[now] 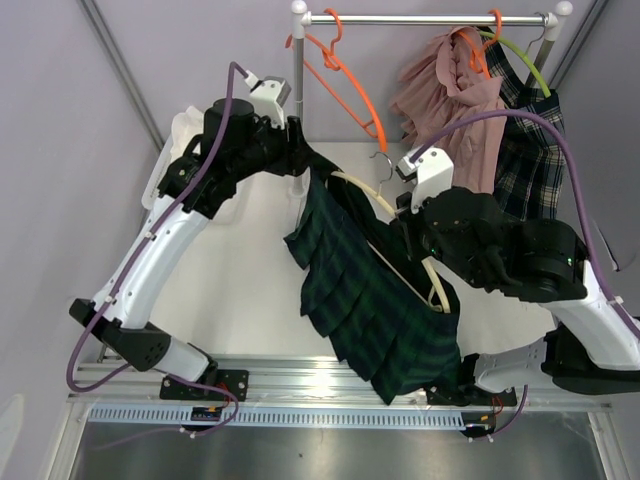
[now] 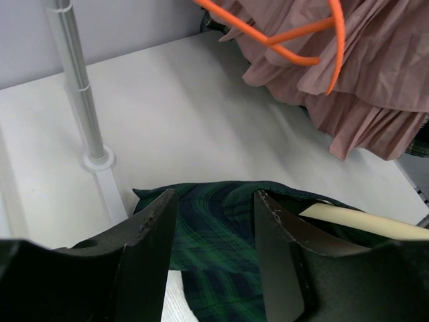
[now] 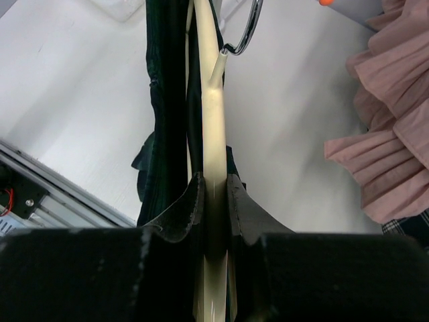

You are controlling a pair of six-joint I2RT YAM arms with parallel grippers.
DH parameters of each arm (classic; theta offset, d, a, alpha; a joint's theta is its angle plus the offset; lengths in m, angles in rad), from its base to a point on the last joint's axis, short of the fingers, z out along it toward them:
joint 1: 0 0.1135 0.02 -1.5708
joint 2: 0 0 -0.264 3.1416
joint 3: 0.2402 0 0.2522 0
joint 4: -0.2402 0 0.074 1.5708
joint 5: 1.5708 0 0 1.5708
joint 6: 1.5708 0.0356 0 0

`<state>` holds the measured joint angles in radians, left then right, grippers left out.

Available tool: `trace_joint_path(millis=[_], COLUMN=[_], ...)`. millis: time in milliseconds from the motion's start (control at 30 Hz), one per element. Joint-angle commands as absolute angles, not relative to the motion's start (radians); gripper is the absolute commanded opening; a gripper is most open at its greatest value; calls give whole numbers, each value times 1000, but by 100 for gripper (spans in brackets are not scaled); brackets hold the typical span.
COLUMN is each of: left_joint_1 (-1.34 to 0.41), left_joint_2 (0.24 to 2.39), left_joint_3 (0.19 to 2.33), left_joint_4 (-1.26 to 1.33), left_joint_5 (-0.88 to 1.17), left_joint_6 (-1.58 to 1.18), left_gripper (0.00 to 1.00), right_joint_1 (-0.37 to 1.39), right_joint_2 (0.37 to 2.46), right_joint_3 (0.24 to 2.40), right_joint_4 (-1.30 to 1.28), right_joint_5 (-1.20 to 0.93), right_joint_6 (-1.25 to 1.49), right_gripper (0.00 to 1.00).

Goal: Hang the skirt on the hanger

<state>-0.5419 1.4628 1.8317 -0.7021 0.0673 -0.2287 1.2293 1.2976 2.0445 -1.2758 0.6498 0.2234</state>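
The dark green plaid skirt (image 1: 370, 300) hangs draped over a cream hanger (image 1: 358, 186) held up above the table. My right gripper (image 1: 408, 232) is shut on the hanger's cream bar (image 3: 213, 121), with the skirt (image 3: 164, 100) folded down its left side and the metal hook (image 3: 244, 33) beyond. My left gripper (image 1: 300, 150) sits at the skirt's upper end. In the left wrist view my left gripper (image 2: 214, 201) is open, its jaws well apart with nothing gripped. The skirt's waist (image 2: 221, 255) lies just past them, beside the hanger end (image 2: 362, 221).
A clothes rail (image 1: 420, 18) at the back carries orange hangers (image 1: 345, 80), a pink skirt (image 1: 450, 100) and a plaid skirt (image 1: 525, 150) on a green hanger. The rack's pole (image 2: 77, 94) stands close to my left gripper. A white bin (image 1: 185, 130) sits back left.
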Motion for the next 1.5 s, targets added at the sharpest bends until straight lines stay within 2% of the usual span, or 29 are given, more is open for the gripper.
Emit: trace_joint_path(millis=[0, 467, 700, 900, 1133, 1233, 1467], left_joint_1=[-545, -604, -604, -603, -603, -603, -603], left_joint_2=[1483, 1510, 1450, 1364, 1296, 1275, 1270], left_joint_3=[1911, 1812, 1784, 1805, 1838, 1848, 1865], left_joint_4=[-611, -483, -439, -445, -488, -499, -534], left_joint_5=[80, 198, 181, 112, 80, 77, 81], left_joint_6=[-245, -264, -290, -293, -293, -287, -275], left_gripper=[54, 70, 71, 72, 73, 74, 74], right_joint_1=[1230, 1230, 1218, 1085, 826, 799, 747], right_joint_2=[1239, 1218, 1227, 1249, 1224, 1221, 1209], right_joint_3=[2042, 2046, 2112, 2189, 2137, 2108, 2056], right_joint_4=[-1299, -1272, -1341, -1434, -1430, -1410, -1358], right_joint_5=[673, 635, 698, 701, 494, 396, 391], right_joint_6=[253, 235, 276, 273, 199, 183, 175], right_gripper=[0, 0, 0, 0, 0, 0, 0])
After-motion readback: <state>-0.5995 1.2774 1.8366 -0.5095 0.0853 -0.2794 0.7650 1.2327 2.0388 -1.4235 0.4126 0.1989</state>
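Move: My left fingers, half open, are right at the left end of the skirt's waistband, about 2 cm above it; the hanger's left end lies some 5 cm to their right and 4 cm back. The orange hanger hangs about 18 cm ahead of that hand and 6 cm right. My right hand holds the hanger, its left end about 11 cm ahead and 12 cm left; the pink skirt hangs roughly 30 cm ahead and 9 cm right. I carry the waistband's end rightward over the hanger's left end with my left fingers, about 6 cm, opening them wider as they go, then come free of the cloth and lift the hand about 12 cm, backing off and tipping the fingers up. My right hand keeps its grip, easing back and right, then swings the hanger some 8 cm farther right and a little forward, turning clockwise. ##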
